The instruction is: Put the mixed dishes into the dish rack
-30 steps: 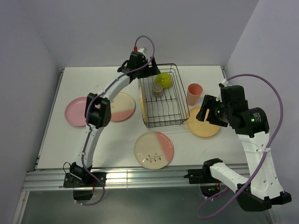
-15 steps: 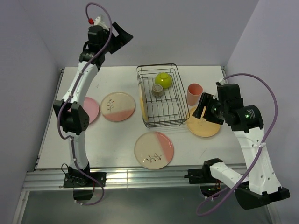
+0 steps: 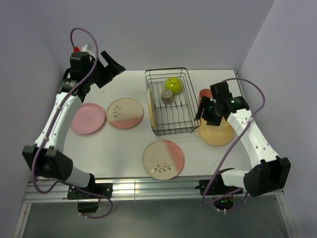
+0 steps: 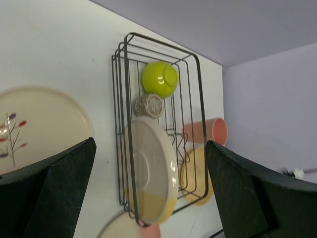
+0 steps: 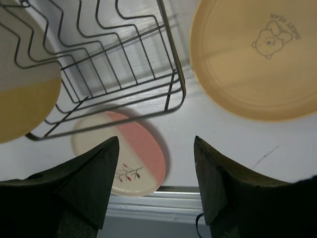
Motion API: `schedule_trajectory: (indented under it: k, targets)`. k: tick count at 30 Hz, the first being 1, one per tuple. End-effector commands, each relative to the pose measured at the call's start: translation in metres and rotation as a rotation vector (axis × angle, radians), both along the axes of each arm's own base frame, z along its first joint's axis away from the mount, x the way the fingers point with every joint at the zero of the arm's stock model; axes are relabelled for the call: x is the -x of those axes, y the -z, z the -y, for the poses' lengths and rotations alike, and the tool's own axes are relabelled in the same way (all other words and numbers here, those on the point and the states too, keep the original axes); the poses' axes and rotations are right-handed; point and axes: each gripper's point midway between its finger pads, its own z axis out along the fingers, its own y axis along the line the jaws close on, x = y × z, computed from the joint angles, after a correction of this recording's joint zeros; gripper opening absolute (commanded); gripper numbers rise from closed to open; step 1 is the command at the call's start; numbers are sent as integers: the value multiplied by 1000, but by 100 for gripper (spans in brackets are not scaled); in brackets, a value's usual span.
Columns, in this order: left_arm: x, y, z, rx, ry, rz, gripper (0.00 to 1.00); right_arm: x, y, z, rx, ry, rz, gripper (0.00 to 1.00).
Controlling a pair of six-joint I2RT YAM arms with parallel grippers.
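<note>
The black wire dish rack (image 3: 171, 128) stands mid-table. It holds a lime-green bowl (image 3: 173, 85), a tiny grey cup (image 3: 167, 96) and a cream-and-yellow plate (image 3: 151, 110) on edge at its left side. My left gripper (image 3: 113, 74) hangs open, high above the table's back left, empty. My right gripper (image 3: 205, 115) is open and empty, hovering between the rack's right side and the orange-yellow plate (image 3: 218, 135). It partly hides the salmon-pink tumbler (image 3: 202, 92). The right wrist view shows the orange-yellow plate (image 5: 257, 59) and the rack (image 5: 174, 69) below the fingers.
On the table lie a plain pink plate (image 3: 88, 118), a cream-and-pink sprig plate (image 3: 125, 113) left of the rack, and another cream-and-pink plate (image 3: 163, 159) near the front edge. Walls close in the table at the back and on both sides.
My left arm has swung from over the rack up and away to the back left. My right gripper has moved left toward the rack and its jaws have narrowed a little.
</note>
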Motion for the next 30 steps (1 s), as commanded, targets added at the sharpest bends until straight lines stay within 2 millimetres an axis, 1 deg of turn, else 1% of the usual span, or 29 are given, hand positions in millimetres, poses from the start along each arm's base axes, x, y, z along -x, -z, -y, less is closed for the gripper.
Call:
schedule_trajectory:
  k: [1,2,3,4,6,7,8,9,10,11,12,13,14,16,17,19,20,23,26,27,30]
  targets:
    - [57,-38,-9,-19,29,101,99,-37,-3,7,44,49,88,69]
    - [65,-37,-11,-31,30,101,99,-43,2,11,66,66,86,67]
    - [75,-26,-13,-44,31,61,99,-46,12,12,80,73,55,66]
    - [89,-31,-15,-53,46,76,98,-48,17,14,91,79,44,65]
    - [100,-28,-18,-74,54,59,98,-51,32,19,126,97,18,63]
    - [111,-25,-20,-85,57,36,98,-52,36,20,137,95,13,62]
    - [116,-24,-19,-99,78,35,98,-57,38,21,141,94,26,59]
    - [120,-26,-21,-110,78,39,98,-57,45,22,156,89,14,58]
    - [126,-25,-24,-122,75,31,98,-59,48,22,166,79,14,54]
    - [128,-25,-26,-141,79,37,98,-60,51,24,176,79,4,49]
    - [131,-27,-27,-150,80,42,98,-61,57,25,189,76,-12,47]
    - [133,-28,-29,-162,80,47,98,-61,60,28,208,77,-21,45]
    - [135,-28,-29,-168,83,45,98,-61,62,28,213,76,-26,36]
    - [136,-30,-29,-172,88,52,98,-57,67,29,220,70,-42,27]
    - [136,-30,-29,-175,91,57,98,-56,69,27,216,63,-42,18]
    - [134,-29,-28,-173,97,59,98,-49,71,23,210,53,-48,13]
    - [133,-28,-27,-169,102,56,98,-46,72,22,208,49,-50,8]
    - [128,-27,-21,-149,121,52,98,-35,76,6,163,18,-61,0]
    - [124,-28,-17,-135,133,56,98,-22,76,-11,108,3,-70,0]
    - [124,-29,-16,-133,134,57,98,-17,73,-18,91,-6,-62,0]
    - [123,-29,-15,-136,138,59,98,-11,65,-31,48,-19,-44,0]
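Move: The part of the dish rack's right rim near its near corner lies about 5 cm ahead of my right hand, 2 cm to its right and 7 cm below. The orange plate is on the table about 3 cm ahead and 13 cm to the right of my right hand; the pink cup stands some 16 cm ahead and 7 cm right. From my left hand that rim is roughly 12 cm back and 37 cm to the right, well below. I sink my open right hand about 7 cm while reaching 5 cm forward onto the rack's right rim, then pinch the wire. Keeping that grip, I drag the rim some 3 cm left and 2 cm back to straighten the rack. Meanwhile my left hand, empty and open, draws back about 13 cm. ##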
